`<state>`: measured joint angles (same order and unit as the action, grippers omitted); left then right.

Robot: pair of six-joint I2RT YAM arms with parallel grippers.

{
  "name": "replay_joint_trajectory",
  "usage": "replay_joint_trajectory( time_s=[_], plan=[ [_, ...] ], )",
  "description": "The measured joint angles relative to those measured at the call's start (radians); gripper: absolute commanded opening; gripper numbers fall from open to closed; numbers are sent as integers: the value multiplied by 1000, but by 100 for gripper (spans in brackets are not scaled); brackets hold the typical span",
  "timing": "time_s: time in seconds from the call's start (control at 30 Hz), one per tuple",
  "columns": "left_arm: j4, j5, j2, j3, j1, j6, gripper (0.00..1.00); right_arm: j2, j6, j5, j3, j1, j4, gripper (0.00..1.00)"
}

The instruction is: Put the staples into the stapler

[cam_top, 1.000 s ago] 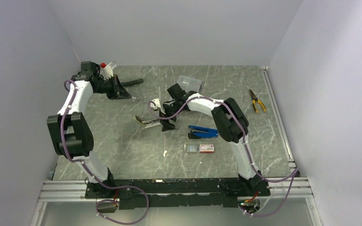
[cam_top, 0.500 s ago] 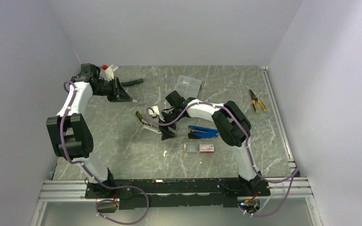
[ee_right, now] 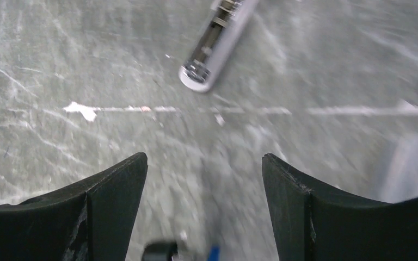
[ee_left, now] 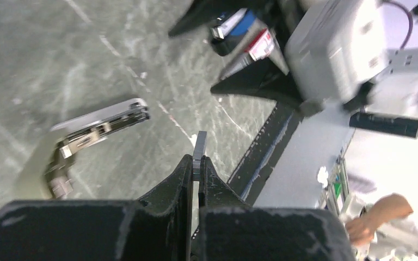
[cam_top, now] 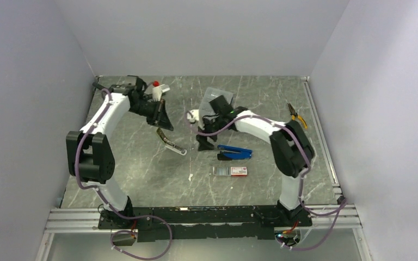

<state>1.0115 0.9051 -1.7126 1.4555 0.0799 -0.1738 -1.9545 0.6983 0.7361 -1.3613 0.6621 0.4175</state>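
Note:
The stapler [cam_top: 170,142] lies opened on the table left of centre, its silver magazine rail showing [ee_left: 99,128] [ee_right: 217,41]. My left gripper [cam_top: 163,124] hovers just behind and above it, shut on a thin silvery-grey strip of staples [ee_left: 198,148] that sticks out past the fingertips [ee_left: 197,161]. My right gripper [cam_top: 203,142] stands to the right of the stapler, open and empty [ee_right: 204,163], low over bare table. The staples' small white box with a red end [cam_top: 232,171] lies nearer the front.
A blue and black tool [cam_top: 234,152] lies just right of the right gripper. A clear compartment case [cam_top: 218,95] sits at the back behind the right wrist. Yellow-handled pliers [cam_top: 296,115] lie at the far right.
The left arm has swung from the back left corner toward the centre, over the stapler. The right gripper has drawn away to the right, leaving the stapler lying on the table.

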Motion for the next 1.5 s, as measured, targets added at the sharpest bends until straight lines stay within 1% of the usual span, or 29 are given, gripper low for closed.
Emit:
replay_joint_trajectory(
  time_s=[0.1,0.17,0.27,0.47,0.73,1.0,1.5],
  plan=[
    [26,-7,-27,35,77,-6,3,112,2,-4,50,-77,2,82],
    [32,-15,-64,58,108,-6,3,193,9,-5,97,-119,5,82],
    [44,-37,-117,71,125,-6,3,270,27,-6,153,-182,16,82],
    [94,-99,-227,105,142,-7,3,355,66,-3,274,-242,61,82],
    [119,-151,-281,121,155,-1,3,383,79,4,294,-307,78,82],
    [124,-180,-314,125,160,12,3,384,80,6,294,-307,79,82],
    [91,-235,-315,122,183,48,3,384,87,6,294,-307,79,82]
  ],
)
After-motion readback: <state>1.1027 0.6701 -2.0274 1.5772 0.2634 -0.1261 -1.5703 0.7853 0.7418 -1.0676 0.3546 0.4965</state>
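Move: The pale stapler, lying open, has its middle some 15 cm below the left hand, about 3 cm ahead and 1 cm to its left. Well to this hand's right are the blue stapler, about 22 cm off and level with it, and the staple box, some 20 cm off and 8 cm back. From the right hand, the pale stapler lies about 12 cm left, 3 cm ahead and 5 cm down; the blue stapler is 12 cm right. Down towards the pale stapler's open magazine comes the strip of staples, still pinched in the left fingers: first about 3.5 cm right, then nearly 10 cm down, slowing near its front end as the fingers tip some 15 degrees steeper. The right hand, empty and open, clears off about 13.5 cm to the right, rising some 4 cm, then waits over the blue stapler. ##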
